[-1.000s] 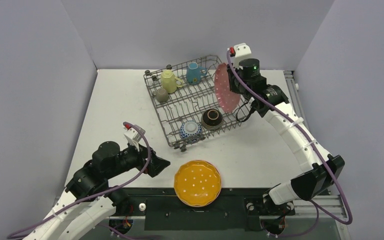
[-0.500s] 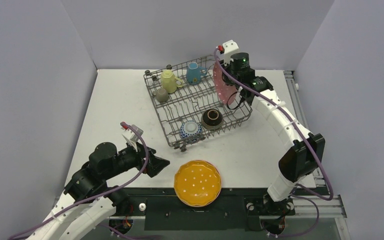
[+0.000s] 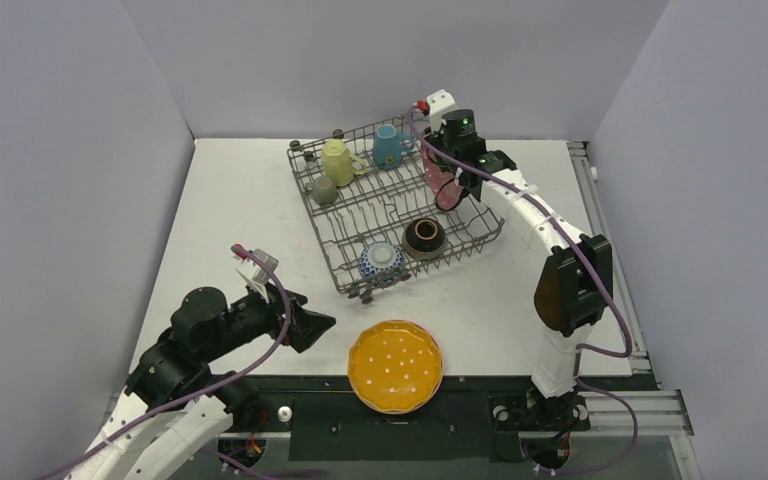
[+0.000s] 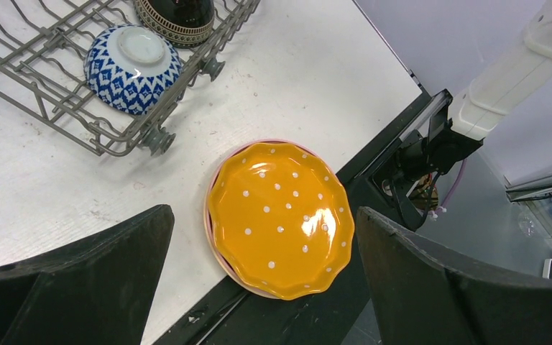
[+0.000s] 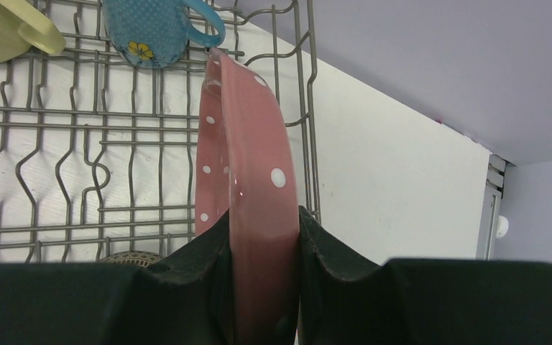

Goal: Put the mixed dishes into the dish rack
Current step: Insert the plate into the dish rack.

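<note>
My right gripper (image 3: 444, 170) (image 5: 262, 224) is shut on the rim of the pink white-dotted plate (image 3: 442, 186) (image 5: 253, 169). It holds the plate on edge over the right side of the grey wire dish rack (image 3: 346, 276) (image 5: 115, 144). The orange dotted plate (image 3: 395, 366) (image 4: 280, 215) lies at the table's near edge on top of another plate, of which only a rim (image 4: 210, 233) shows. My left gripper (image 3: 312, 326) (image 4: 264, 212) hangs open just left of and above it, with nothing between its fingers.
In the rack stand a pale-yellow mug (image 3: 338, 160), a light-blue mug (image 3: 389, 147) (image 5: 154, 29), a small olive mug (image 3: 324, 190), a dark-brown bowl (image 3: 424, 237) and an upturned blue-white bowl (image 3: 381, 258) (image 4: 133, 68). A black base strip (image 3: 460, 400) borders the table's near edge.
The right arm has carried the pink plate leftward over the rack and turned it edge-on. The left arm has shifted slightly left and stays open.
</note>
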`<control>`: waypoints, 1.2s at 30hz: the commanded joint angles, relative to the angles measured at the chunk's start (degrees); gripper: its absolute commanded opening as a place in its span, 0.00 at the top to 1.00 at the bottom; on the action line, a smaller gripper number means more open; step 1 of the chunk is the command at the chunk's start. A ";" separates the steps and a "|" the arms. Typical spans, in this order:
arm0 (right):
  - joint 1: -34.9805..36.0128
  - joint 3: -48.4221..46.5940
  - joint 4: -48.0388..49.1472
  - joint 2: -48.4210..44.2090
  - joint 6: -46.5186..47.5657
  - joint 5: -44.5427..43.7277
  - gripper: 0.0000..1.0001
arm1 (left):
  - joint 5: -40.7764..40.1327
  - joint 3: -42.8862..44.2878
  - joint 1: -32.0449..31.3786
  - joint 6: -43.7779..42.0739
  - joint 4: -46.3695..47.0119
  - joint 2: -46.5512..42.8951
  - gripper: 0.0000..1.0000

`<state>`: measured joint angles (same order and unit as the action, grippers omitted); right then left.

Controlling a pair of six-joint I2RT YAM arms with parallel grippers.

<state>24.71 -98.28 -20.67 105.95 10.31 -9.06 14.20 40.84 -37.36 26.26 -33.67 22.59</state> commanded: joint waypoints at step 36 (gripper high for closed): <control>-2.94 -9.92 15.38 11.10 1.30 -1.24 1.00 | 8.45 -0.61 8.60 -2.35 5.17 0.11 0.04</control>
<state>21.82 -103.83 -13.10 118.93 11.84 -9.56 20.93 40.21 -29.34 24.97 -32.27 22.72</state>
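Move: The right hand holds the pink plate upright. The rack slot it is bound for lies about 6 cm ahead of that hand and 18 cm below. The blue mug stands some 13 cm ahead and 12 cm to the left, and the black bowl about 9 cm back and 5 cm left. The middle of the rack's right wall is roughly 7 cm ahead and 6 cm right. From the left hand the slot is some 43 cm ahead and 28 cm right. Keep the right fingers pinched on the pink plate and work it forward and down into the rack's far right part, between the blue mug and the right wall: sink about 3 cm while easing forward, push on nearly level, then lower again by some 4 cm. Hold the wrist's attitude almost unchanged. ##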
